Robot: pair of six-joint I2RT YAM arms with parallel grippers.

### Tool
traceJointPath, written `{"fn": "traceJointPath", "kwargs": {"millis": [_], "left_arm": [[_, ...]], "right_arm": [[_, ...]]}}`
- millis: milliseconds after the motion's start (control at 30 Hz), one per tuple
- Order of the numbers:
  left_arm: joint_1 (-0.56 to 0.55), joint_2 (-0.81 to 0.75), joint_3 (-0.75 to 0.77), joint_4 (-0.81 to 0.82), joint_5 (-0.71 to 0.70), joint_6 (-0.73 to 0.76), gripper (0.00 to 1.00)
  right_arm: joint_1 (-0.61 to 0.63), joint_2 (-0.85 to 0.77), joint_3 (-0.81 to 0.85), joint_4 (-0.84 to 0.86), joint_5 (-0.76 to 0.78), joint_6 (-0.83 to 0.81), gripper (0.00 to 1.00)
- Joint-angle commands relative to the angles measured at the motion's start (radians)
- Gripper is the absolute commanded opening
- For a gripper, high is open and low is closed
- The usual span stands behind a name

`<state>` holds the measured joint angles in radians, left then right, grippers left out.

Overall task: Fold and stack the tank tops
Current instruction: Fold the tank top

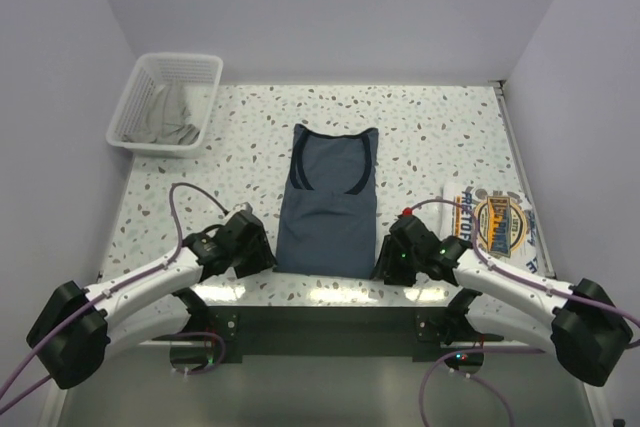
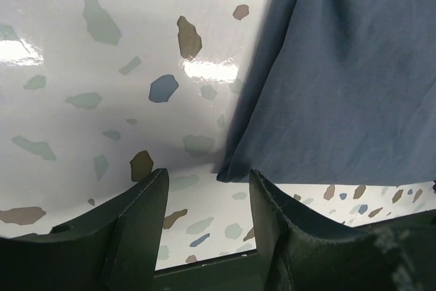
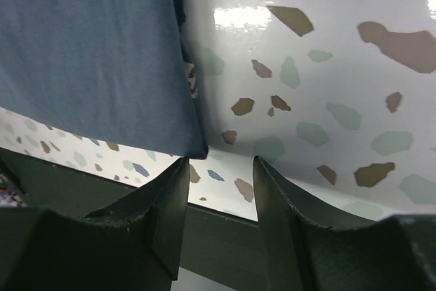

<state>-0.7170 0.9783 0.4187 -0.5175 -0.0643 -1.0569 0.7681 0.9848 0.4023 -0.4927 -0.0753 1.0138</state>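
Observation:
The slate-blue tank top (image 1: 327, 202) lies flat in the middle of the table, neckline at the far end. A white tank top (image 1: 497, 222) with a round blue-orange graphic lies folded at the right. My left gripper (image 1: 258, 259) hovers at the blue top's near-left corner. In the left wrist view the left gripper (image 2: 208, 176) is open, and that corner of the blue top (image 2: 340, 86) lies just beyond the gap. My right gripper (image 1: 388, 265) is at the near-right corner. The right gripper (image 3: 221, 165) is open too, and the blue top (image 3: 88, 52) ends just ahead of its left finger.
A white mesh basket (image 1: 165, 102) with grey cloth inside stands at the far left. The table's near edge (image 3: 231, 226) runs directly below both grippers. Walls close in the table at the left, right and back.

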Motion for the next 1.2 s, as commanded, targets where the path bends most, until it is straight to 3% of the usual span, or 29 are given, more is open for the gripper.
{"fn": "traceJointPath", "kwargs": {"millis": [0, 400, 600, 767, 833, 933, 1033, 1167], "left_arm": [[-0.01, 0.017, -0.023, 0.027, 0.05, -0.008, 0.56], [-0.013, 0.086, -0.069, 0.106, 0.095, -0.011, 0.51], [-0.022, 0.106, -0.072, 0.122, 0.084, -0.009, 0.45], [-0.03, 0.126, -0.083, 0.143, 0.089, -0.012, 0.33], [-0.035, 0.125, -0.081, 0.149, 0.092, -0.012, 0.24], [-0.041, 0.111, -0.069, 0.151, 0.095, -0.005, 0.11], [-0.047, 0.086, -0.044, 0.134, 0.093, 0.008, 0.0], [-0.079, 0.033, -0.034, 0.094, 0.097, -0.009, 0.0]], "right_arm": [[0.014, 0.023, -0.031, 0.074, -0.031, 0.066, 0.46], [0.014, 0.02, -0.089, 0.134, -0.011, 0.118, 0.46], [0.014, 0.021, -0.111, 0.147, 0.003, 0.126, 0.41], [0.014, 0.031, -0.118, 0.163, 0.014, 0.12, 0.27], [0.014, 0.029, -0.111, 0.152, 0.023, 0.117, 0.12], [0.014, 0.018, -0.089, 0.12, 0.04, 0.092, 0.01], [0.019, -0.001, -0.019, 0.045, 0.063, 0.034, 0.0], [0.072, -0.081, 0.052, -0.061, 0.107, -0.001, 0.0]]}}
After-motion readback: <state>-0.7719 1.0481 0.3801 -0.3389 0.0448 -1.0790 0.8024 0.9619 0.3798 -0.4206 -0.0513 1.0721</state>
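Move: The left hand hovers beside the tank top's left hem corner, which lies about 3 cm to its right, level with it front to back and about 1 cm lower. The right hem corner lies about 2 cm to the right hand's left, 1 cm ahead and 1 cm lower. The tank top's middle is about 14 cm ahead and 13 cm right of the left hand. The printed white cloth sits some 24 cm right and 9 cm ahead of the right hand. Inward from both sides, the hands creep just above the table towards the hem corners, the left about 3.5 cm to the right and the right about 2 cm to the left, their fingertips swinging inward some 5–10 degrees. Both dip slightly as the open fingers shut and pinch the corners; then the right eases back outward and rises about 1 cm, while the left draws back slightly. ##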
